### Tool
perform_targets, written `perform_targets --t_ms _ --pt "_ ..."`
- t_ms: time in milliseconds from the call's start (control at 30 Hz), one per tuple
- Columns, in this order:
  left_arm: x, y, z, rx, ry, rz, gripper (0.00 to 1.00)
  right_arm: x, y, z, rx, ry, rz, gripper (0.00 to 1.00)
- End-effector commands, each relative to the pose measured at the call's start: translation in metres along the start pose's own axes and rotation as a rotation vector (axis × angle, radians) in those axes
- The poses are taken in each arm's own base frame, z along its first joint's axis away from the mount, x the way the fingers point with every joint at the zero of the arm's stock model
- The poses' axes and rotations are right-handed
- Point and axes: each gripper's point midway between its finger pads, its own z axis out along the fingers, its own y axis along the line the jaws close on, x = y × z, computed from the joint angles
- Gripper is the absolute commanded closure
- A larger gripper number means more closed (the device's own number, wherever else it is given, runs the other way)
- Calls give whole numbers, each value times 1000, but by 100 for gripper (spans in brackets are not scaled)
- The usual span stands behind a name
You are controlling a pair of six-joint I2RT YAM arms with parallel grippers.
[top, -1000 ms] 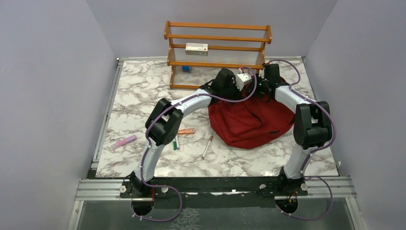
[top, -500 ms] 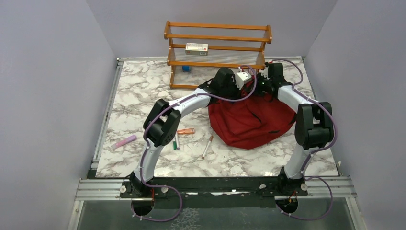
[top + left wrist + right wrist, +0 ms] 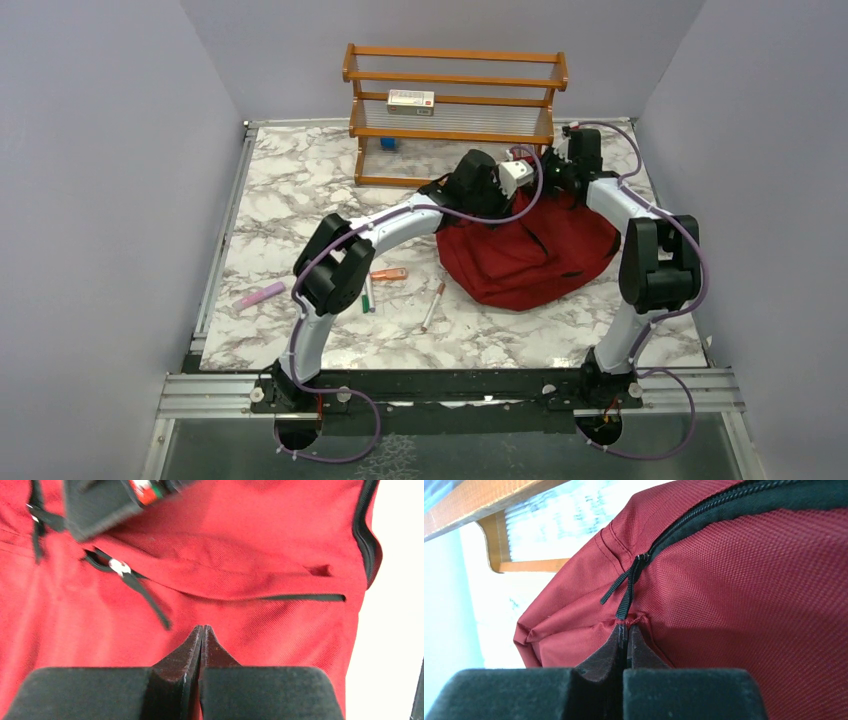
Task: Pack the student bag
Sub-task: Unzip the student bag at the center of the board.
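Note:
The student bag (image 3: 525,255), dark red with black zippers, lies slumped on the marble table at the right. My right gripper (image 3: 626,625) is at the bag's far edge, shut on the black zipper pull (image 3: 628,587), with a small pucker of red fabric at the tips. My left gripper (image 3: 201,628) hovers shut over the bag's front panel, just short of the pocket zipper (image 3: 280,598); nothing shows between its fingers. In the top view both grippers meet over the bag's far end, the left gripper (image 3: 522,185) beside the right gripper (image 3: 548,178).
A wooden rack (image 3: 455,80) stands just behind the bag, with a white box (image 3: 411,101) on its shelf. Left of the bag lie a pink marker (image 3: 260,296), an orange marker (image 3: 389,274), a green pen (image 3: 368,296) and a red-tipped pen (image 3: 433,306).
The right gripper has shut on the zipper pull. Both wrists have risen slightly, and the bag has stayed almost in place.

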Motion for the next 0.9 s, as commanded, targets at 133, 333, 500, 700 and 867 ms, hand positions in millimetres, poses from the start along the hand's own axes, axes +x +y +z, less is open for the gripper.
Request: perform_targets --t_ms 133,333,500,700,867 --pt "0 -56 -14 108 12 21 100 -48 12 -17 -56 -142 -2 100" --pt "4 -42 -20 29 9 43 100 -46 12 -18 -64 -135 2 100" --pt "-25 -10 -37 -3 -81 45 69 -42 18 -21 -101 -121 -18 100" --pt "-55 35 -58 -83 -165 104 43 -41 23 -24 -124 -114 -37 100" --pt "-59 47 -58 -36 -173 114 30 -39 29 -27 -152 -107 -43 100"
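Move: The left hand, shut and with nothing to be seen in its fingers, has the bag's crossed zip pulls about 7 cm ahead, 3 cm to its right and 4 cm below. The front pocket pull is some 3 cm ahead, 3 cm right and 4 cm below; the front pocket slit lies roughly 4 cm back, 5 cm right and 6 cm below. From the right hand, pinching the bag beside them, the crossed zip pulls are about 2 cm straight ahead, slightly below. Back over the bag by about 5 cm goes the shut left hand, sinking slightly; it then turns round, opens its fingers to about two thirds and sweeps some 10 cm forward, with 6 cm to the left and 5 cm up, ending roughly level with the crossed zip pulls but well left of them. The right hand keeps its pinch on the bag beside the pulls, shifts slightly right and then rises about 2 cm. ##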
